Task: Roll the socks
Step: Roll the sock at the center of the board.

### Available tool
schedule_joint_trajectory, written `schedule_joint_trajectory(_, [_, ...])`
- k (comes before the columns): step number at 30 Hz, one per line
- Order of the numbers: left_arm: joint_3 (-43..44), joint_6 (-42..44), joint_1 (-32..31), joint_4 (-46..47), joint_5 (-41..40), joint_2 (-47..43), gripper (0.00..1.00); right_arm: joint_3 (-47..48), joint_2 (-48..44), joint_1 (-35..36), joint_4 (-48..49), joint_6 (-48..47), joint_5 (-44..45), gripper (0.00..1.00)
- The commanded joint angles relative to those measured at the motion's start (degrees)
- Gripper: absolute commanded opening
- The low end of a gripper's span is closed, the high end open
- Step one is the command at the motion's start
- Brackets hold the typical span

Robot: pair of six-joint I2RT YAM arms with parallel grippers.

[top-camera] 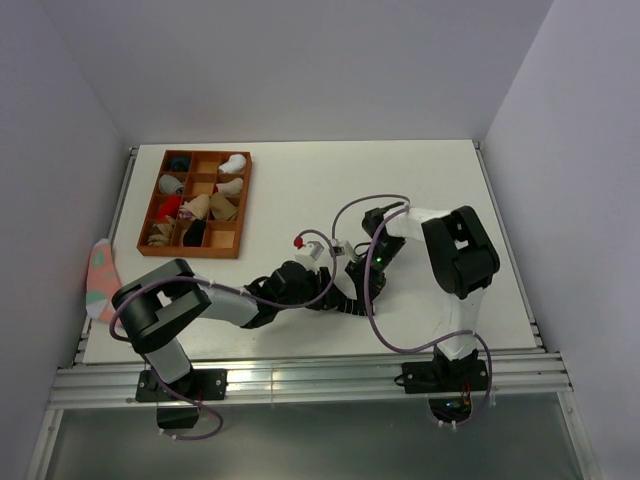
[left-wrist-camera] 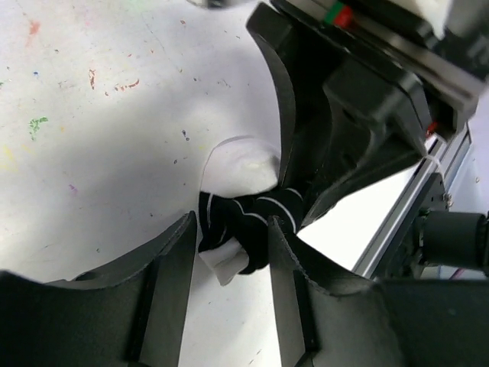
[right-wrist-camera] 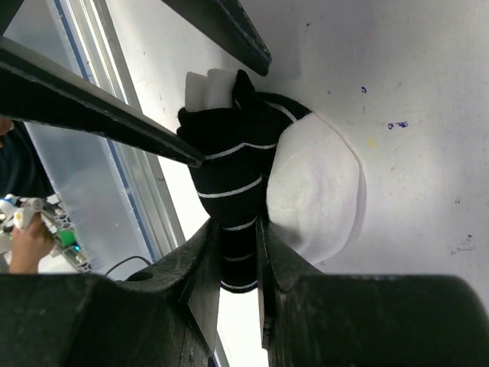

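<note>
A black sock with thin white stripes (right-wrist-camera: 233,164) lies bunched on the white table, with a rounded white fabric part (right-wrist-camera: 317,191) beside it. My right gripper (right-wrist-camera: 238,264) is shut on the sock's striped end, which is pinched between both fingers. In the left wrist view the same sock (left-wrist-camera: 244,218) sits between the tips of my left gripper (left-wrist-camera: 231,264). Its jaws stand apart, the right finger (left-wrist-camera: 289,283) touches the fabric, and a small white flap hangs below. From above, both grippers meet mid-table (top-camera: 350,278) and partly hide the sock.
A wooden tray (top-camera: 243,205) with compartments holding several sock bundles stands at the back left. A pink sock with teal patches (top-camera: 100,275) lies at the table's left edge. The metal rail (top-camera: 300,378) runs along the near edge, close to the grippers.
</note>
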Motion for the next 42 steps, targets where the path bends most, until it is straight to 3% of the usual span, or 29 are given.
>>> schedule_joint_trajectory(1, [-1.66,5.03,-0.44,6.75,0.66,-1.89,0.48,0.84,2.77,-0.33,1.78,-1.15,6.69,0.23])
schedule_joint_trajectory(12, [2.20,7.66,-0.35,7.55,9.53,2.32,0.49,1.72,3.74,-0.33,1.52,-0.27,7.13,0.23])
schedule_joint_trajectory(18, [4.14,7.93,-0.35,5.35,10.33,5.84,0.47,1.72,4.01,-0.33,1.43,-0.01,7.30,0.23])
schedule_joint_trajectory(22, [6.42,7.49,-0.44,0.70,8.76,8.04,0.34,1.28,3.22,-0.33,2.74,0.70,7.83,0.23])
schedule_joint_trajectory(26, [11.50,7.66,-1.49,-8.17,6.38,10.14,0.06,0.05,0.94,-0.33,5.90,3.50,9.50,0.27])
schedule_joint_trajectory(28, [13.97,7.76,-2.54,-16.07,3.06,11.73,0.00,-0.65,-1.43,-0.25,8.36,4.56,11.34,0.31])
schedule_joint_trajectory(29, [15.81,7.58,-2.99,-17.66,2.52,12.17,0.00,-1.44,-2.40,-0.24,9.33,5.78,11.87,0.38])
schedule_joint_trajectory(32, [17.06,5.66,-3.34,-21.71,1.46,13.22,0.00,-3.55,-6.27,-0.24,12.84,8.07,13.89,0.47])
schedule_joint_trajectory(42, [19.96,1.78,-3.17,-29.63,0.93,16.56,0.00,-8.74,-15.41,-2.70,20.23,14.84,17.32,0.58])
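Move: The half-rolled striped sock lies about 4 cm to the right of my left hand, 1 cm back and 2 cm below it. My right fingertips, roughly 7 cm to the right, 2 cm back and 2 cm below my left hand, still pinch the sock's right part. From my right hand, the sock's middle is some 3 cm left, 1 cm ahead and level in height, with the white heel 3 cm left and 3 cm ahead. With my left hand half open, I ease a little back and up, then swing right and down onto the sock and shut my fingers on the black fabric beside the heel. Then my right fingers let go and open about a third of their range while that hand backs off some 4 cm right and 2 cm forward; my left, still shut, follows, for about 6 cm of rightward travel in all. ##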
